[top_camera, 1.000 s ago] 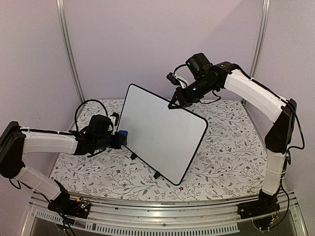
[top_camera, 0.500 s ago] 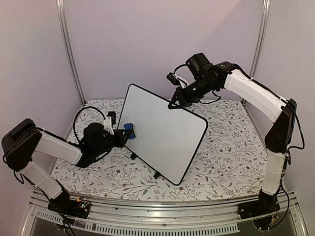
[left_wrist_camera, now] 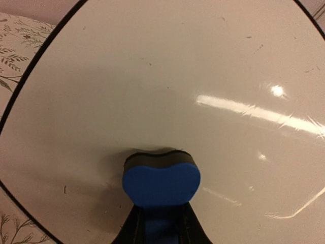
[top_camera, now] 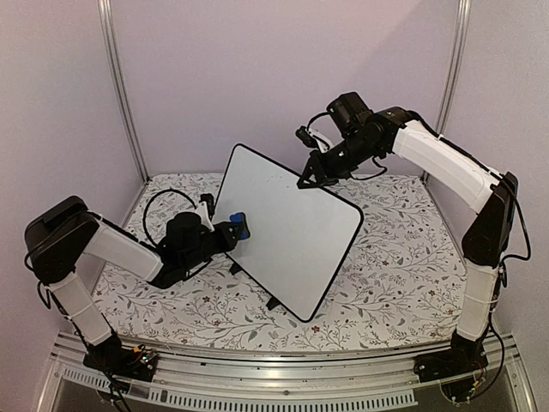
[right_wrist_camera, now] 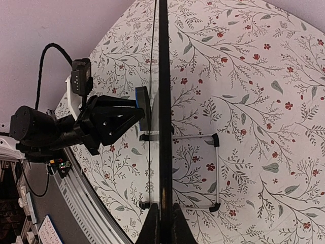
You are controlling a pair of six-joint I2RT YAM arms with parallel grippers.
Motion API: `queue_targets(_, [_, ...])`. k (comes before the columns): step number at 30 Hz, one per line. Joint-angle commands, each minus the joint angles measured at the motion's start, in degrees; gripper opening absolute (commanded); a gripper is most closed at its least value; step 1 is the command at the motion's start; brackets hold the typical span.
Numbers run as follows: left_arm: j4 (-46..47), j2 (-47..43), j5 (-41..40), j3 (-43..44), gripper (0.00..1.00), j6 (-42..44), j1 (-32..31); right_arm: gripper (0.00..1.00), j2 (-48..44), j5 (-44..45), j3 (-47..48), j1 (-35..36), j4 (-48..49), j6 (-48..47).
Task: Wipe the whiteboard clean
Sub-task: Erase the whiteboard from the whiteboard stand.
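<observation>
The whiteboard point(top_camera: 287, 227) stands upright on small black feet in the middle of the floral table, white with a thin black rim. My left gripper point(top_camera: 233, 230) is shut on a blue eraser point(top_camera: 240, 225) whose dark felt face presses against the board's left part. In the left wrist view the eraser point(left_wrist_camera: 161, 178) sits against the whiteboard point(left_wrist_camera: 203, 76), where a few faint specks show. My right gripper point(top_camera: 310, 181) is shut on the board's top rim. The right wrist view looks down that rim point(right_wrist_camera: 163, 101) edge-on, with the eraser point(right_wrist_camera: 142, 108) on the left face.
The floral table cover point(top_camera: 403, 257) lies under everything, enclosed by lilac walls. A wire stand point(right_wrist_camera: 216, 173) props the board from behind. The left arm's black cable point(top_camera: 159, 206) loops near the back left. A metal rail point(top_camera: 283, 378) runs along the front edge.
My left gripper carried the eraser rightward from the board's left edge onto its face. The left arm's elbow swung in. The right gripper kept its hold on the top rim.
</observation>
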Motion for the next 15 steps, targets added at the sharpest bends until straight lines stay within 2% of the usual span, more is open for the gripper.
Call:
queue_targets(1, [-7.6, 1.4, -5.6, 0.1, 0.0, -3.6, -0.7, 0.0, 0.5, -1.0, -1.6, 2.5, -3.2, -3.8])
queue_targets(7, [-11.9, -0.6, -7.1, -2.9, 0.0, -5.9, 2.3, 0.0, 0.2, -1.0, -1.6, 2.5, -3.1, -3.7])
queue_targets(15, [-7.7, -0.3, 2.3, -5.8, 0.0, -6.3, 7.3, 0.0, 0.3, -1.0, -1.6, 2.5, -3.0, -3.8])
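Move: The eraser is already in my left hand against the lower left part of the whiteboard. The left-hand corner of the board lies about 10 cm to this hand's left, 2 cm ahead and 7 cm below. The nearer stand foot is roughly 3 cm back, level sideways and 11 cm below; the other foot is some 10 cm to the right of it and 10 cm farther back. From my right hand, still on the top edge, that corner is about 26 cm left, 2 cm ahead and 20 cm lower. I sweep my left hand left and down in about equal parts, some 9 cm in all, starting slowly and then speeding up, dragging the eraser across the board towards its left-hand corner by the lower edge. On the way my wrist tips down and turns counter-clockwise, nearly 20 degrees altogether, while my fingers keep hold of the eraser. My right hand stays closed on the top edge to hold the board. ##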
